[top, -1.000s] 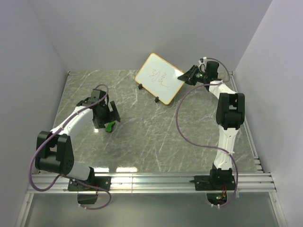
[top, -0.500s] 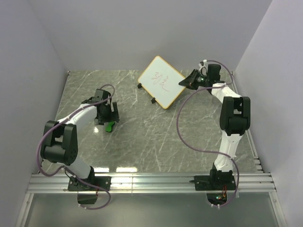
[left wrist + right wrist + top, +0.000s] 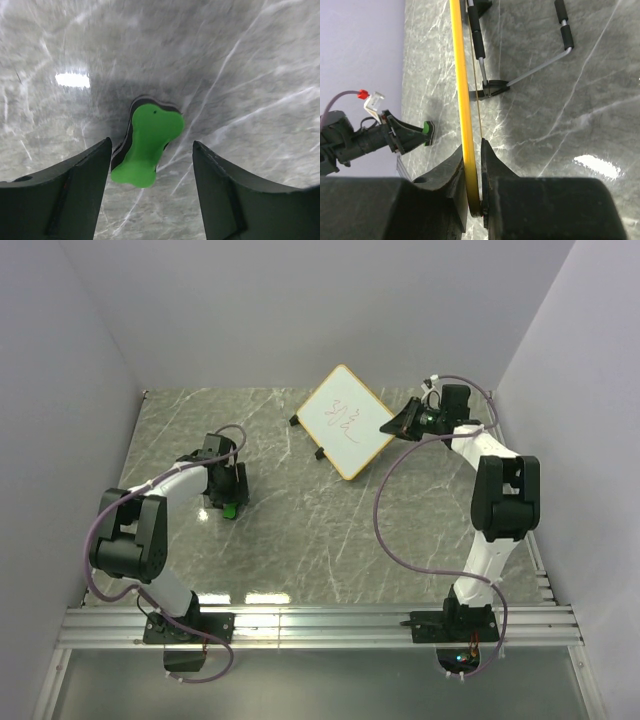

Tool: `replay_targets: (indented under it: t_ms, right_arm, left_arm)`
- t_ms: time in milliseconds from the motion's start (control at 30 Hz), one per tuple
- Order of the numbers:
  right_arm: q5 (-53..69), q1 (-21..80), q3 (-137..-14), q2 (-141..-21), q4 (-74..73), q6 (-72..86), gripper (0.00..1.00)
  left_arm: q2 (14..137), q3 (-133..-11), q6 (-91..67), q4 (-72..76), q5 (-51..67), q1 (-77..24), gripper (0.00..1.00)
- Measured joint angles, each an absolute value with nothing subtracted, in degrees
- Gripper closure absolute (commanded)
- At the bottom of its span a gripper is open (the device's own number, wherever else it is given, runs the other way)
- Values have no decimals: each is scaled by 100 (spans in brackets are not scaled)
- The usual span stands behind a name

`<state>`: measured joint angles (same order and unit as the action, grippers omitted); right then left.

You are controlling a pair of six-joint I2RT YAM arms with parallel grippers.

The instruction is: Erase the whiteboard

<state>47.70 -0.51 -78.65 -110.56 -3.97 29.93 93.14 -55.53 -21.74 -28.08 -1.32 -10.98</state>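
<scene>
The whiteboard [image 3: 345,422], white with a tan-orange frame and faint scribbles, stands tilted at the back of the table. My right gripper [image 3: 397,423] is shut on its right corner; the right wrist view shows the frame's edge [image 3: 462,100] clamped between the jaws of that gripper [image 3: 473,165]. The green bone-shaped eraser [image 3: 231,508] lies on the table at the left. My left gripper [image 3: 228,495] is open just above it. In the left wrist view the eraser [image 3: 147,145] lies between and beyond the open gripper's [image 3: 152,150] fingers, untouched.
The marble table [image 3: 330,530] is walled at the back and on both sides. The board's wire stand with black feet [image 3: 563,27] shows behind the board. An aluminium rail [image 3: 320,625] runs along the near edge.
My right gripper has shifted the whiteboard toward the near edge and turned it. My left gripper has dropped closer to the eraser.
</scene>
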Motion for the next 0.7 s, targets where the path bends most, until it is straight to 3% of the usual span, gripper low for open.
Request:
replay_targets:
  t_ms: [133,200,233,333,500,600,700]
  right_arm:
    - [4768,-51,-7749,-10927,-414,2969,86]
    - [4768,-51,-7725,-10886,-429,2950,86]
    - [4768,-51,-7723,-10877,-438,2947,86]
    - [4770,-51,-7723,-10873,-458,2908,86]
    - [4783,-51,-7723,-10866,-489,2862,86]
    - [4788,-51,-7723,-10853,-530,2836,87]
    - [4792,-51,-7723,-10836,-561,2801,86]
  left_arm:
    - [9317,-5365,-2191,-2781,-134,-1103,34]
    - [9317,-5345,-2193,-2790,-134,-1109,39]
    - [9317,-5345,-2200,-2768,-137,-1111,47]
    - [9323,-5347,-2215,-2740,-134,-1114,53]
    - [9338,-5347,-2215,-2731,-137,-1118,54]
    - [9338,-5349,-2224,-2729,-137,-1118,64]
    - [9338,-5374,-2228,-2731,-132,-1125,81]
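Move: The green eraser lies practically straight below the left hand, its middle level with it both ways and about 2 cm lower, slanted between the open fingers. Nothing else stands close; the whiteboard's middle is some 20 cm ahead of the left hand, 32 cm to its right and 5 cm higher. The right hand grips the board's top right corner, with the board's middle about 5 cm ahead, 12 cm left and 6 cm below; from there the eraser is some 15 cm back, 44 cm left and 13 cm down. Down and back by about 1 cm each, the left hand settles low over the green eraser, then stays there with its attitude all but unchanged while the fingers close from well open to about a third, bringing both tips against the sides of the eraser's narrow waist. The right hand eases back about 1 cm, keeping its pinch on the whiteboard's top corner. ##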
